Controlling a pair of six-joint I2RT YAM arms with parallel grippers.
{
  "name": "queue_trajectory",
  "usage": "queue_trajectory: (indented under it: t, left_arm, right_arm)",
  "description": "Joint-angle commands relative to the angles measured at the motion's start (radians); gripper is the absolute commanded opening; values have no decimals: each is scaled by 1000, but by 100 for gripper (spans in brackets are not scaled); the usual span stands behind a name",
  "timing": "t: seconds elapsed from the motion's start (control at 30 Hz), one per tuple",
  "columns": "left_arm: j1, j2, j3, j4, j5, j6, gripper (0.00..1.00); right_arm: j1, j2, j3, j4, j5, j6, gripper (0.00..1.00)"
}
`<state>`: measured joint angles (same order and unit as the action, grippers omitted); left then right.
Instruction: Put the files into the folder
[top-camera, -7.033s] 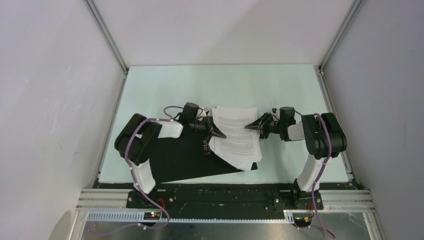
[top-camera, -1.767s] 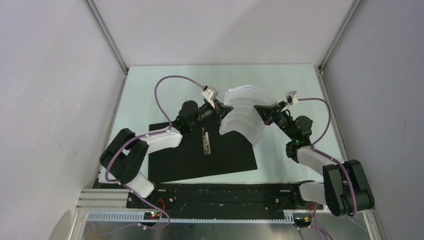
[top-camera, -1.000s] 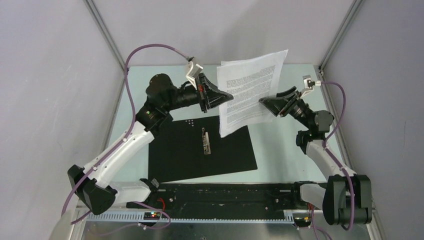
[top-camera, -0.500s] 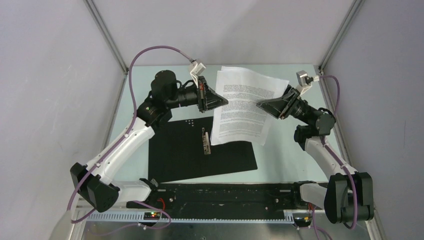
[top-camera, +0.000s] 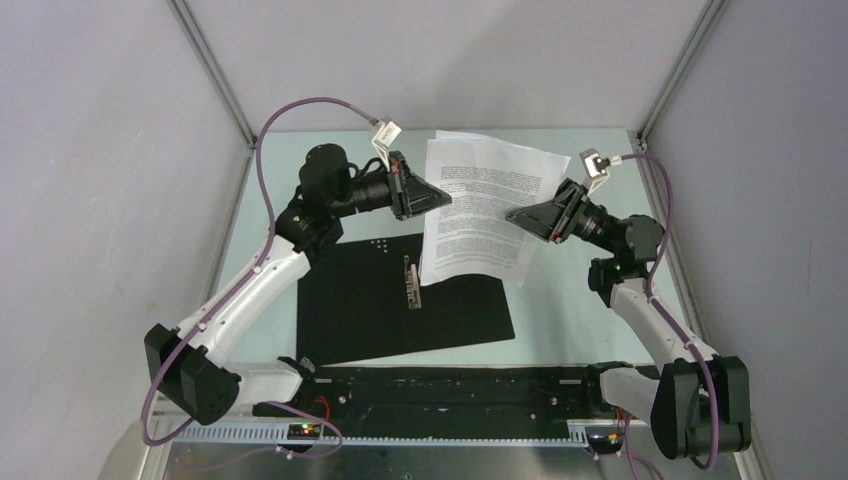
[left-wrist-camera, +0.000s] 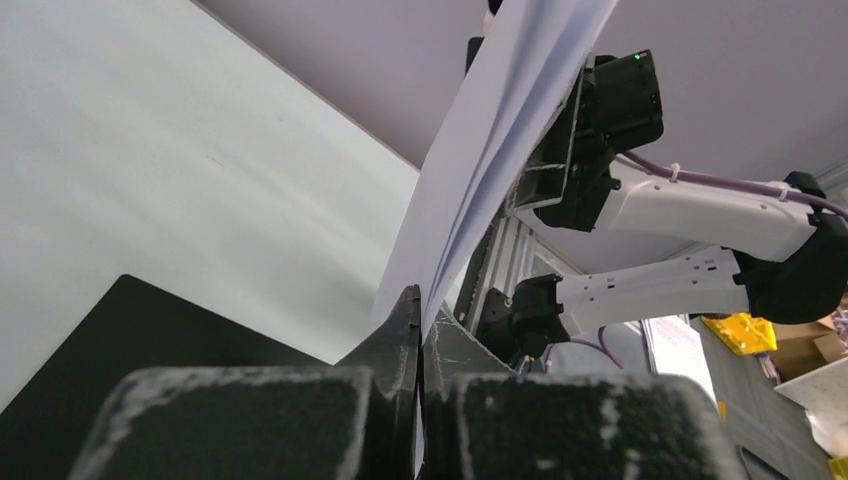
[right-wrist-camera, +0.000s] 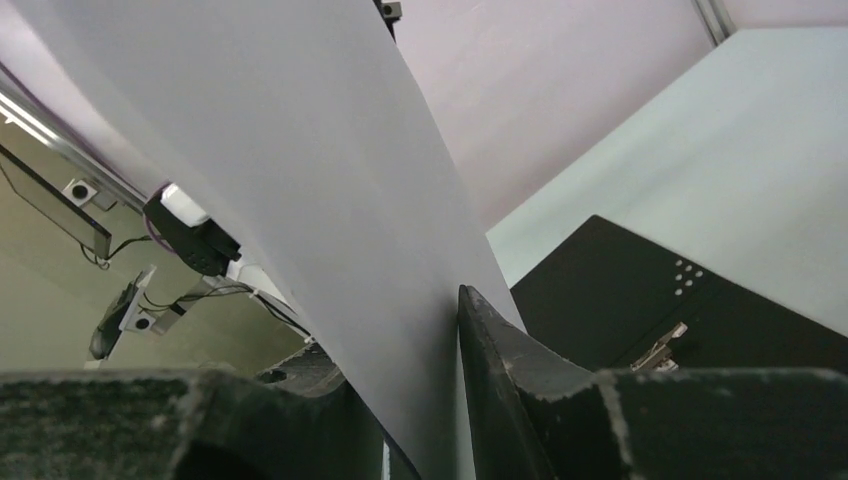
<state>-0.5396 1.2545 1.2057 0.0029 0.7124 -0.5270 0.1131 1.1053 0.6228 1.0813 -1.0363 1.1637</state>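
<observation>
The files (top-camera: 485, 215), white printed sheets, hang in the air over the far half of the table, and their lower edge overlaps the folder's far right corner. My left gripper (top-camera: 445, 200) is shut on their left edge; in the left wrist view its gripper (left-wrist-camera: 420, 300) pinches the files (left-wrist-camera: 480, 170). My right gripper (top-camera: 512, 215) sits at their right edge. In the right wrist view its gripper (right-wrist-camera: 400, 330) stands partly open, with the files (right-wrist-camera: 300, 150) slanting through the gap against one finger (right-wrist-camera: 480, 340). The folder (top-camera: 380, 320) lies open, black side up, with its metal clip (top-camera: 411, 283) showing.
The pale green table (top-camera: 300, 170) is fenced by white walls with metal posts (top-camera: 215, 75) at the corners. The arms' base rail (top-camera: 430, 395) runs along the near edge. The folder's clip (right-wrist-camera: 665, 345) shows below in the right wrist view.
The files have come up and tilted steeper over the folder's far edge. Both grippers moved higher with them. The right jaws have narrowed around the sheet edge.
</observation>
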Motion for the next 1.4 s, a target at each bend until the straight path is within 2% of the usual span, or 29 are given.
queue_trajectory:
  t: [0.0,0.17,0.2,0.23,0.3,0.33,0.37,0.4,0.43,0.5,0.57,0.7,0.83,0.97,1.13,1.37]
  left_arm:
    - [12,-23,-7,100,17,-51,0]
    - [19,-32,-29,130,15,-79,0]
    - [21,-31,-32,132,16,-79,0]
    - [21,-30,-34,131,16,-79,0]
    - [22,-25,-50,129,3,-86,0]
    - [26,-24,-70,126,-8,-91,1]
    - [26,-22,-85,116,-42,-101,4]
    - [26,-20,-117,107,-101,-119,12]
    - [26,-18,-137,80,-138,-133,14]
    - [26,-4,-200,54,-245,-172,20]
    - [20,21,-269,41,-352,-223,32]
    - [4,136,-374,20,-500,-279,42]
    - [4,193,-429,-73,-611,-264,50]
    - [7,120,-518,-107,-736,-261,58]
    - [11,46,-577,-133,-823,-285,63]
    - [37,31,-612,-144,-854,-307,57]
  right_arm:
    - [13,-33,-3,-97,17,-95,34]
    - [19,-35,-5,-182,27,-150,27]
    - [19,-38,-5,-192,30,-155,23]
    - [19,-39,-4,-199,35,-159,12]
    - [16,-31,3,-230,37,-158,0]
    - [12,-18,32,-287,33,-168,0]
    - [8,13,58,-459,26,-238,0]
    - [5,37,120,-562,24,-292,0]
    - [5,94,175,-748,25,-372,0]
    - [7,195,224,-920,30,-446,0]
    - [35,294,239,-1000,58,-489,0]
    - [128,530,310,-1181,214,-629,0]
    - [167,761,367,-1242,273,-676,0]
    - [171,846,374,-1277,325,-714,0]
    - [180,849,382,-1317,385,-755,0]
    - [170,815,388,-1337,460,-766,0]
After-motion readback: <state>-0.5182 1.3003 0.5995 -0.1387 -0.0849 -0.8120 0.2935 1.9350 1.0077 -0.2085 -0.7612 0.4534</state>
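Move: The files already stand between my hands, pinched by my shut left fingers. Their middle is about 5 cm left of my half-open right hand and level with it. The folder lies open below. Its clip is about 36 cm under my left hand, 5 cm to its left and 2 cm back; the folder's right half is centred 6 cm to that hand's right, 3 cm back. From my right hand, that half's middle is some 9 cm left, 1 cm ahead and 34 cm down. I shut my right fingers on the files' right edge, then open my left hand and let go. With my right hand I swing the files down some 34 cm onto the folder's right half, reaching forward and then easing back a little, wrist tipping until the fingers slope down to the left. My left hand drops about 32 cm, then shifts left beside the clip, open, turning to point forward and down. ##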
